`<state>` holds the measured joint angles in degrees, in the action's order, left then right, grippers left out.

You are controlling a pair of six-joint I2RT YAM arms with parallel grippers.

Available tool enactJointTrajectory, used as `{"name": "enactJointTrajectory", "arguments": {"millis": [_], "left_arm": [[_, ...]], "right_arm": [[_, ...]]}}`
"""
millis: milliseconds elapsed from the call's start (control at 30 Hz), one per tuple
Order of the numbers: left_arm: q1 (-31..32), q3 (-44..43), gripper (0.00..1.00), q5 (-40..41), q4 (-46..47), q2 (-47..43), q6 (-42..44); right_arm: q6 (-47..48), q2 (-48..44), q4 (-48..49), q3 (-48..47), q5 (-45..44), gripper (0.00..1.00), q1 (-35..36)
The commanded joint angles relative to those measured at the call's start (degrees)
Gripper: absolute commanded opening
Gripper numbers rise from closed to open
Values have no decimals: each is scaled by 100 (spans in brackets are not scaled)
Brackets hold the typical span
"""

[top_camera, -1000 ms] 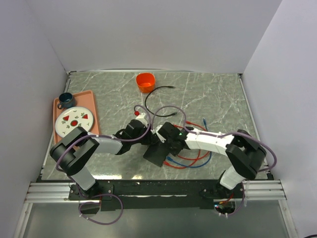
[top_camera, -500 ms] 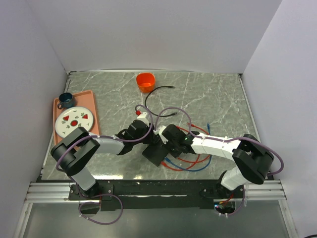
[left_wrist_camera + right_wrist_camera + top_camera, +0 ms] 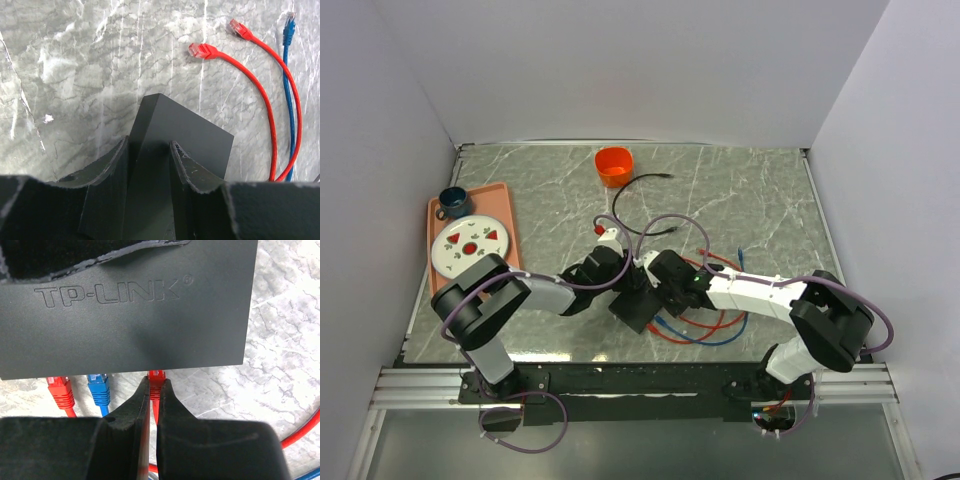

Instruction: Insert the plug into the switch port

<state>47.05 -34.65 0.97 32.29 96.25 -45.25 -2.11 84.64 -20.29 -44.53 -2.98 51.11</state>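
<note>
The flat black switch box (image 3: 636, 310) lies between my two grippers; its top reads TP-LINK in the right wrist view (image 3: 125, 315). My left gripper (image 3: 150, 152) rests with its fingers apart on one corner of the box (image 3: 190, 145), steadying it. My right gripper (image 3: 156, 387) is shut on a red plug (image 3: 157, 376) whose tip meets the box's near edge. The port openings in that edge are hidden under the box's top. A red plug (image 3: 61, 390) and a blue plug (image 3: 99, 387) sit in the same edge to the left.
Red and blue cables (image 3: 705, 325) loop right of the box. Two loose red plugs (image 3: 202, 50) and a blue plug (image 3: 288, 22) lie beyond it. An orange cup (image 3: 613, 165) and a black cable (image 3: 640, 195) lie at the back. A tray (image 3: 503, 215) with plate and mug is at the left.
My right arm has swung lower while its gripper stayed with the red plug at the box's edge. My left gripper has shifted slightly right, still steadying the box.
</note>
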Motion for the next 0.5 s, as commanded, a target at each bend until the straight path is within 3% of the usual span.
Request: {"name": "enactJointTrajectory", "arguments": {"millis": [0,233,333,467], "left_arm": [[1087,82,35,-2348,445,-36,-959],[1289,161,39,-2198,322,-150,-977],[1289,135,47,-1760,-203,-352,-872],[1254,-120,67,-706,-1404,-686,-590]], "right_arm": [[-299,-326,4191,-662,-361,0,-128],[-343,-176,4174,-723,-343,0,-128],[-351,-158,3929,-706,-317,0,-128],[-395,-71,3735,-592,-326,0,-137]]}}
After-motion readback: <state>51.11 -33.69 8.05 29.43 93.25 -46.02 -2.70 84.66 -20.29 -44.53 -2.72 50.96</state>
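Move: Under and just behind the left fingers lies the switch, its middle about 4 cm back, 2 cm right and 2 cm below; the black cable's near end lies some 11 cm ahead and 9 cm right. From the right hand, which holds the red plug at its port, that port is about 1 cm ahead and 1 cm left, the switch's middle 1 cm ahead and 6 cm left. The loose blue plug is 3 cm back and 2 cm left, the loose red plug 5 cm back and 3 cm left. Loosening its hold on the switch's left edge, the left hand opens its fingers by about a fifth of their range while easing back about 1 cm along that edge, rising slightly at the end. The right hand stays in place, fingers still shut on the red plug, and keeps it at the port with no real turn of the wrist. ##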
